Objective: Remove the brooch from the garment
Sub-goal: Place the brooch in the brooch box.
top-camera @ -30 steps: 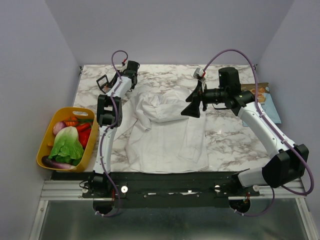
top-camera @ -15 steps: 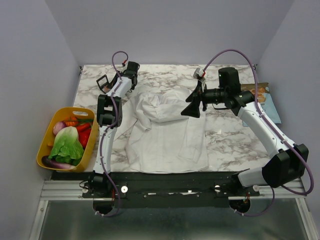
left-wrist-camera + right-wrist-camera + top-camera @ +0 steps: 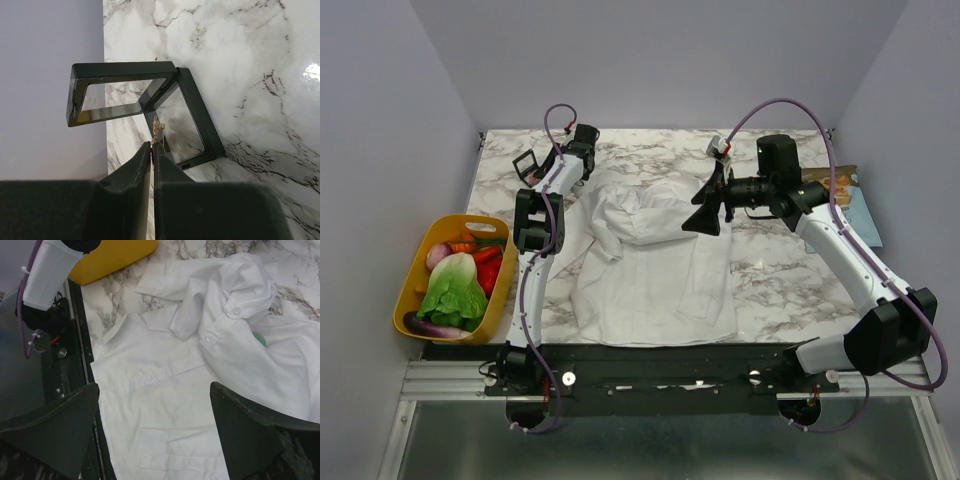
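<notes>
The brooch [image 3: 158, 126], a tiny gold piece with a red speck, sticks out from between my left gripper's [image 3: 153, 144] tips, whose jaws are nearly together. It hangs over the clear base of an open black case [image 3: 200, 125] at the table's back left. In the top view the left gripper [image 3: 544, 167] reaches to that case [image 3: 528, 165]. The garment [image 3: 650, 260], a crumpled white shirt, lies mid-table. My right gripper [image 3: 705, 215] hovers wide open above its upper right part, holding nothing. In the right wrist view the shirt [image 3: 165, 405] fills the space between the open fingers [image 3: 155, 410].
A yellow basket [image 3: 410, 290] of vegetables stands on the table at its front left. A small green patch [image 3: 260, 337] peeks from under a shirt fold; I cannot tell what it is. Flat items [image 3: 845, 190] lie at the back right edge. A grey wall runs close behind the case.
None visible in the top view; both arms stay where they were.
</notes>
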Tool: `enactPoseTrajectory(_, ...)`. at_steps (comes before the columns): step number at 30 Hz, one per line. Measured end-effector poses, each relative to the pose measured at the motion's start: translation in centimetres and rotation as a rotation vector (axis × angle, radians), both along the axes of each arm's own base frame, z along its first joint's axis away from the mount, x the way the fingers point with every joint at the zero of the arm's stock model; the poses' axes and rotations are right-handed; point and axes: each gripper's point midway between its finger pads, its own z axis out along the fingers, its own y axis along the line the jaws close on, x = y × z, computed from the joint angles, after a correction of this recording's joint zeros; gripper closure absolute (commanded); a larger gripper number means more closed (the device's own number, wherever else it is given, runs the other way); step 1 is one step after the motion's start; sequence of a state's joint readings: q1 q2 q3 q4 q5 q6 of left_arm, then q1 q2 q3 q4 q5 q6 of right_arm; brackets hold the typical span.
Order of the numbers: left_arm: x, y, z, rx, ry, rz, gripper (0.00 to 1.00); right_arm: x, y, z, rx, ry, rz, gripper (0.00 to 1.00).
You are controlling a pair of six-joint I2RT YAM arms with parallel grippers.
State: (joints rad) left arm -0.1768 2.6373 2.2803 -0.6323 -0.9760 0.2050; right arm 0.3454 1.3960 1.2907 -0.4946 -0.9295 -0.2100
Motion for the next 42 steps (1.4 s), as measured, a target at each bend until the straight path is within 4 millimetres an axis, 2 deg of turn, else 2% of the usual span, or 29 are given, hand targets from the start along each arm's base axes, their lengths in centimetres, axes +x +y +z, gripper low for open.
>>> enactPoseTrajectory(11,0.0,-0.2,-0.1,-0.004,0.004,-0.005,0.65,0.0,0.0,0.0,0.000,0.001,0.000,0.00)
enactPoseTrajectory(42,0.3,-1.3,-0.8,-0.106,-0.014,-0.026,0.60,0.1,0.0,-0.2,-0.002,0.005,0.000,0.00)
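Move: Only just short of the open brooch box, the left hand has the brooch between its barely parted fingertips; the box's middle is about 2 cm ahead, 1 cm left and 3 cm below. The vegetable basket's middle is some 24 cm back and 16 cm left of this hand, the garment's about 17 cm back and 29 cm right, 4 cm lower. From the idle right hand the box is roughly 30 cm ahead, 42 cm left and 25 cm below. Opening its fingers from a narrow slit to a bit over a third of their range, the left hand lets the brooch out at the box. It stays almost in place, then eases about 1 cm to the right and nearly 1 cm down, the fingers tipping some 5 degrees steeper towards the table. ##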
